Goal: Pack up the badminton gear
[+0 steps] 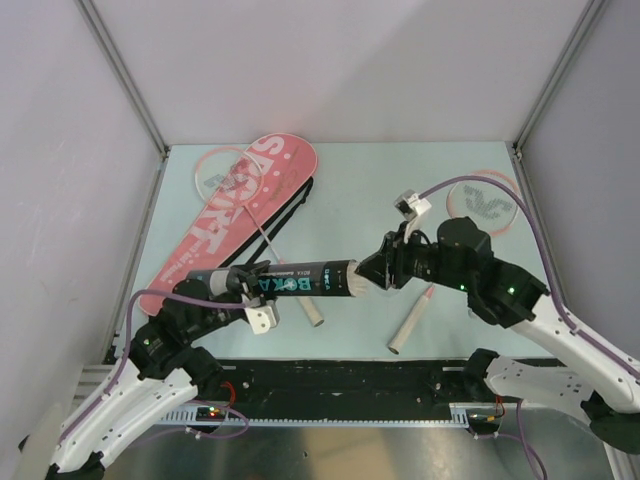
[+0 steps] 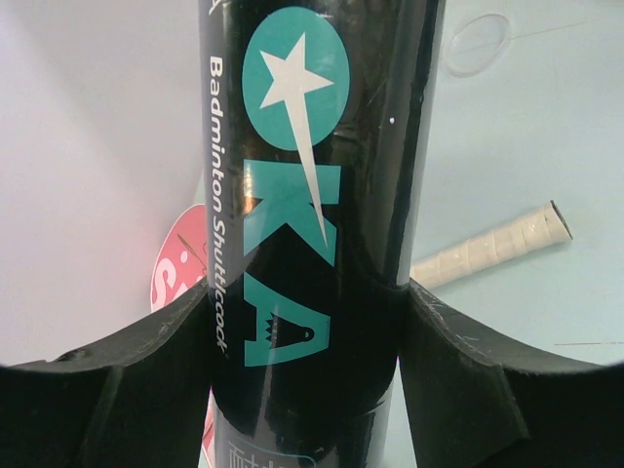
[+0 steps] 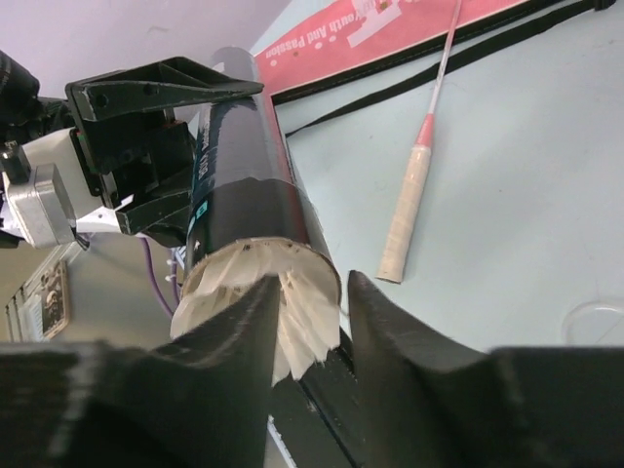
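Note:
My left gripper [image 1: 245, 285] is shut on the black printed tube [image 1: 300, 280], holding it level above the table; in the left wrist view the tube [image 2: 312, 195] fills the gap between both pads. A white feather shuttlecock [image 3: 307, 312] sits in the tube's open mouth with its skirt sticking out. My right gripper [image 3: 312, 283] is at that mouth with its fingers parted around the feathers, not pinching them. One pink-framed racket [image 1: 225, 172] lies on the pink racket case [image 1: 200, 235]. The other racket [image 1: 485, 200] lies at the right, its white handle [image 1: 410, 325] pointing toward me.
Grey enclosure walls surround the pale green table [image 1: 350, 190]. A black rail [image 1: 340, 385] runs along the near edge. A clear round lid [image 2: 478, 44] lies on the table beyond the tube. The case's black strap [image 1: 290, 215] trails to its right.

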Robot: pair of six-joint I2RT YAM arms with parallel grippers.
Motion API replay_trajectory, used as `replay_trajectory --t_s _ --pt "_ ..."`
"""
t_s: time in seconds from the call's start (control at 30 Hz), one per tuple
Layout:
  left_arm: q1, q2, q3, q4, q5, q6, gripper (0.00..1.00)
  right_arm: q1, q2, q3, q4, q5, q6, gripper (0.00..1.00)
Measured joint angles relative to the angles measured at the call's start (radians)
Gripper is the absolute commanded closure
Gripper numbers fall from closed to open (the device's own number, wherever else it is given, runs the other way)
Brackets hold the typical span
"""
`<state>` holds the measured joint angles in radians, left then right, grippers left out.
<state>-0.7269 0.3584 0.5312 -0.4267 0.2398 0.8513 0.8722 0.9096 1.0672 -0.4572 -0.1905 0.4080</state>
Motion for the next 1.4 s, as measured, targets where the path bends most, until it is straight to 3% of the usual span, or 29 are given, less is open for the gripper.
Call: replay_trajectory --t_s 0.2,0.6,0.87,1.17,1.4 --pt "-0.002 -0.004 0.0 0.006 0.004 -0.006 1.0 -0.02 -0.084 -0.013 -0.002 0.017 -0.001 0.4" --pt "-0.002 -0.004 0.0 0.016 0.034 -0.029 1.0 -0.063 -0.047 -0.043 0.009 -0.075 -0.01 0.4" --pt "-0.001 0.01 0.004 0.017 0.035 -0.043 1.0 -0.053 0.048 -0.085 0.124 -0.135 0.01 0.49" --pt "0.008 0.017 0.004 0.004 -0.004 -0.066 1.0 0.005 0.173 -0.088 0.26 -0.16 0.045 0.46" --pt "0.007 0.024 0.004 0.004 -0.029 -0.068 1.0 -0.005 0.175 -0.09 0.261 -0.149 0.064 0.35"
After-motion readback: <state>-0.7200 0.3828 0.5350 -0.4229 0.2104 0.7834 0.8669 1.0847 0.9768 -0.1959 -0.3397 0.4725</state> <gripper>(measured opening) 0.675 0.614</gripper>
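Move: The mouth of the tube, with white shuttlecock feathers sticking out, lies about 5 cm to the right hand's left, 2 cm back and 4 cm below it. On the table some 29 cm below that hand are the left racket's grip, about 18 cm left and 7 cm ahead, and a clear ring, roughly 9 cm right and 10 cm ahead. From the left hand, which grips the tube, the mouth lies about 21 cm right, level fore and aft, and 5 cm higher. The feathers at the tube's mouth are what the right hand works on: it first backs off 2–3 cm right and 2 cm up while its fingers open to over half, then swings about 8 cm left and 6 cm down to the mouth, turning slightly counter-clockwise, one finger ending in the opening and the other outside. The left hand keeps its grip on the tube, giving about 1 cm leftward late in the push. ##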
